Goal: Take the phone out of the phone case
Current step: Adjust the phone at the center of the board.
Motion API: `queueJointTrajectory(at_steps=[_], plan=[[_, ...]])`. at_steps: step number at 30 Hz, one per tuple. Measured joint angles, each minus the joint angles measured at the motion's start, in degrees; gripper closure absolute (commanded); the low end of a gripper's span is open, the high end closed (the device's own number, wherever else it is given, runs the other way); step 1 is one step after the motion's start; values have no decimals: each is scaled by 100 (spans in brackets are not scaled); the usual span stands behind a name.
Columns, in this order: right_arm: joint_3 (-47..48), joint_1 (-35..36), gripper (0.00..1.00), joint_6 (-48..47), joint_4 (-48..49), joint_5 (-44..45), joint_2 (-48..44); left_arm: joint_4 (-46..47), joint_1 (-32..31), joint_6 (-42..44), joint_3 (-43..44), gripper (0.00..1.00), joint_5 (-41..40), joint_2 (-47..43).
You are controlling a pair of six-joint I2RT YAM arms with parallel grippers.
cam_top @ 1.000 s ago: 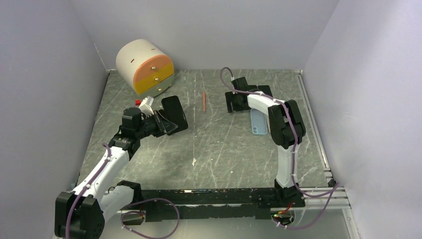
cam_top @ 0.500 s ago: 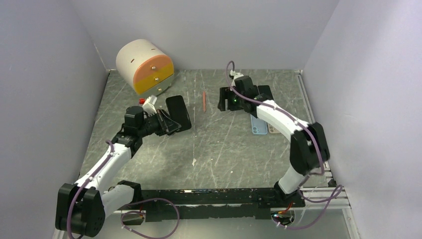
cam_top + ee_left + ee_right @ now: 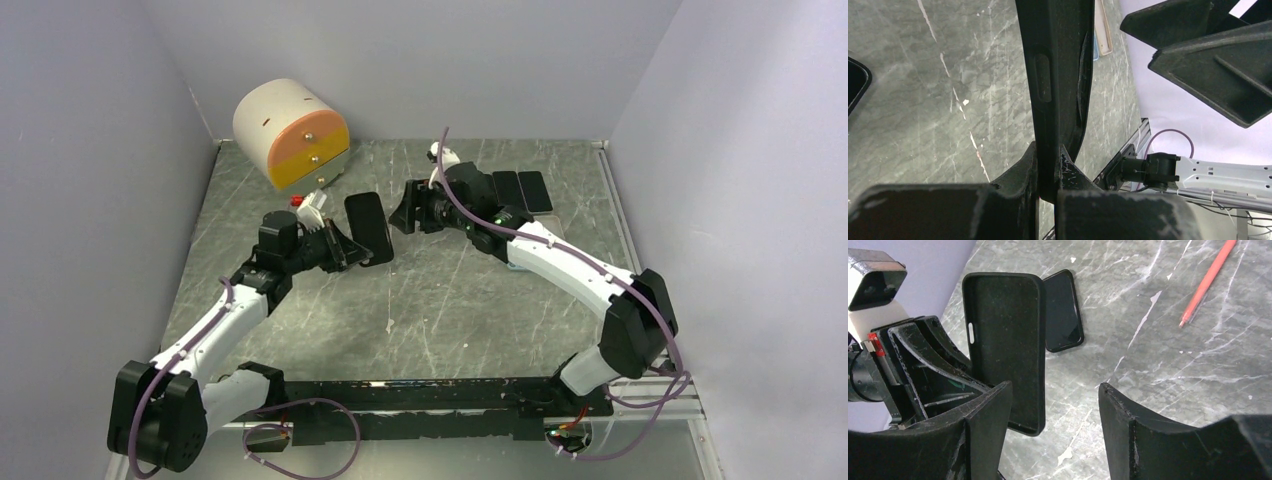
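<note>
My left gripper (image 3: pixel 340 245) is shut on the lower end of the black phone case (image 3: pixel 368 228) and holds it upright above the table. The left wrist view shows the case (image 3: pixel 1058 75) edge-on between my left gripper's (image 3: pixel 1048 150) fingers. In the right wrist view the case (image 3: pixel 1003 350) shows its hollow inside, with nothing in it. The black phone (image 3: pixel 1063 310) lies flat on the table just behind the case. My right gripper (image 3: pixel 1055 387) is open, its left finger right in front of the case's lower edge. It (image 3: pixel 405 215) hangs just right of the case.
A cream cylinder with orange and yellow drawer fronts (image 3: pixel 290 135) stands at the back left. A red pen (image 3: pixel 1205 282) lies on the table behind my right gripper. Other dark phones or cases (image 3: pixel 520 190) lie at the back right. A white scrap (image 3: pixel 390 325) sits mid-table.
My right arm has swung left from the back right of the table and now faces the case. My left gripper has carried the case a little to the right.
</note>
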Motion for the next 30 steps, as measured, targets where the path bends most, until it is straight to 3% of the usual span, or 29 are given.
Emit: queueJointTrajectory(at_steps=[5, 10, 16, 20, 23, 30], plan=[[0, 107, 39, 109, 26, -2, 107, 59, -92, -2, 9, 97, 24, 0], [0, 192, 50, 153, 26, -15, 254, 155, -127, -2, 11, 98, 85, 0], [0, 223, 71, 153, 28, -146, 378, 258, -175, -4, 11, 97, 175, 0], [2, 223, 97, 120, 44, -243, 389, 264, -195, -7, 11, 96, 173, 15], [13, 227, 100, 50, 31, -262, 389, 264, -201, -2, 11, 89, 168, 31], [17, 227, 100, -251, -210, -120, 389, 254, -236, 118, 17, 48, 133, 70]])
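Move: My left hand already grips the black phone case by its left edge near the near end; the case's middle lies about 5 cm ahead, 3 cm right and 2 cm above that hand. From my open right hand it is some 7 cm left, level ahead, about 2 cm lower. On the table, the black phone lies roughly 8 cm ahead, 20 cm left and 22 cm below my right hand, the red pencil 21 cm straight ahead and 22 cm below. I bring my right hand down about 3 cm while drawing it left and slightly back to the right edge of the phone case, and shut its fingers to pinch that edge. My left hand meanwhile carries the case about 1.5 cm to the right to meet it. Once the right grip is shut, I open the left fingers and begin easing the right hand back rightward and down. ##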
